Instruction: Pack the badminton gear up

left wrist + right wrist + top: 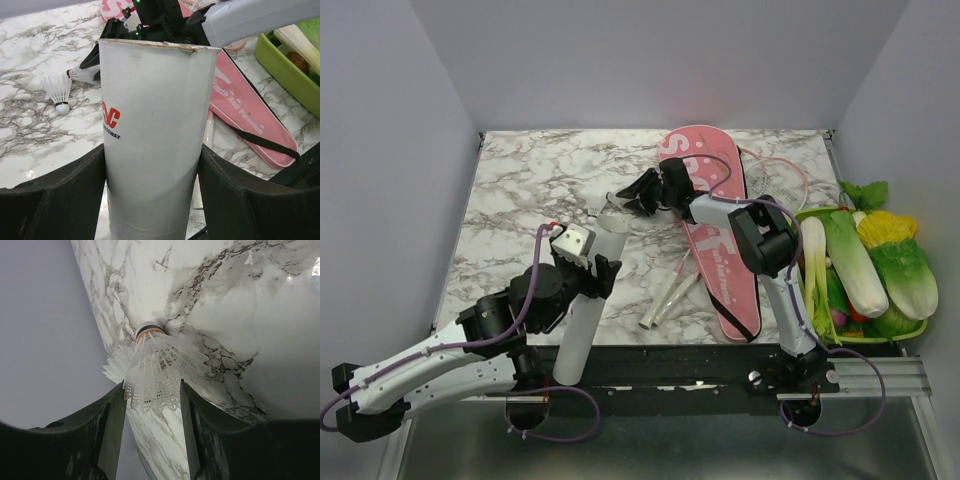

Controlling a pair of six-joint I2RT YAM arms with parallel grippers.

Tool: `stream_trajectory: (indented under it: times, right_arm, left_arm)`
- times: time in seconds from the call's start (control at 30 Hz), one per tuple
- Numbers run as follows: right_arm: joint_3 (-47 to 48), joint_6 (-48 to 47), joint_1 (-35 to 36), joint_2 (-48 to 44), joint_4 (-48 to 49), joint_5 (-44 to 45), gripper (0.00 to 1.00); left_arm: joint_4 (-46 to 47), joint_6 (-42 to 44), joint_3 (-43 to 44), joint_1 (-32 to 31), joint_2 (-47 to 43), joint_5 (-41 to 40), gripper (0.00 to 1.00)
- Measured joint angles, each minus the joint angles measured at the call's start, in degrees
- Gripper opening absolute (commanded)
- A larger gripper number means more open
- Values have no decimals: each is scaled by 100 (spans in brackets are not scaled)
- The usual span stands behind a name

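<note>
My left gripper [588, 272] [152, 157] is shut on the long white tube [582, 310] [155, 140], which lies slanted with its open mouth pointing toward the table's middle. Just past that mouth my right gripper [636, 197] [152, 390] is closing on the skirt of a white shuttlecock [157, 365] [81, 74], cork pointing away, close to the marble. A second shuttlecock [59, 93] lies on the table beside it. The pink bag [715, 235] [250, 117] lies right of centre under the right arm. The racket handles [670, 295] stick out beside it and the heads [775, 175] show behind it.
A green basket [820, 213] [280, 65] of toy vegetables stands at the right edge, close to the bag. White walls close in the marble table [520, 190] at the back and both sides. The black rail [670, 365] runs along the front edge.
</note>
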Motion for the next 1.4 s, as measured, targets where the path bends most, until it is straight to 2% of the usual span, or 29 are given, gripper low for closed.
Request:
stream_trajectory:
  times: [0.2,0.33,0.4,0.43,0.5,0.73,0.9,1.07,1.4]
  right_arm:
    - [151,116,0,140,37,22,52]
    - [382,155,0,225,31,44,43]
    - [564,151,0,247,13,83,31]
    - [599,153,0,267,17,87,16]
    - [785,109,0,313,-4,120,1]
    - [879,-118,-13,319,-31,219,1]
    - [57,-575,-85,-225,-118,282,1]
    - [-979,-1209,-240,-1410,-260,293,1]
    - [-2787,-2931,-378,-4500,-595,127,1]
  left_arm:
    - [-9,249,76,0,186,149,0]
    - [33,365,111,0,313,306,0]
    - [0,439,184,0,398,393,0]
    - [-15,570,225,0,448,411,0]
    - [-44,704,315,0,546,452,0]
    - [-57,1213,479,0,813,754,0]
    - [-63,1453,487,0,1029,1123,0]
    - [-94,1589,470,0,1204,1735,0]
    - [-15,1834,59,-15,1174,2822,0]
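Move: The right hand hovers low, the shuttlecock's skirt already between its open fingertips. The shuttlecock's middle is about 2 cm ahead and 4 cm left, 1 cm lower; a second shuttlecock lies some 9 cm left and 2 cm back. The bag's middle is roughly 20 cm right and 9 cm back. From the tube-holding left hand, the first shuttlecock is about 30 cm ahead, nearly in line sideways and 22 cm lower; the racket handles lie 14 cm right, 2 cm ahead, 23 cm below. Edging forward and up about 3 cm each, the right fingers shut on the skirt's rim, then the hand dips slightly before carrying the shuttlecock up, right and back towards the bag, ending some 17 cm higher with the fingertips tilted up about 30 degrees. The left hand keeps its grip, swinging the tube right, then also down and back, turning clockwise and tipping its mouth rightward. ##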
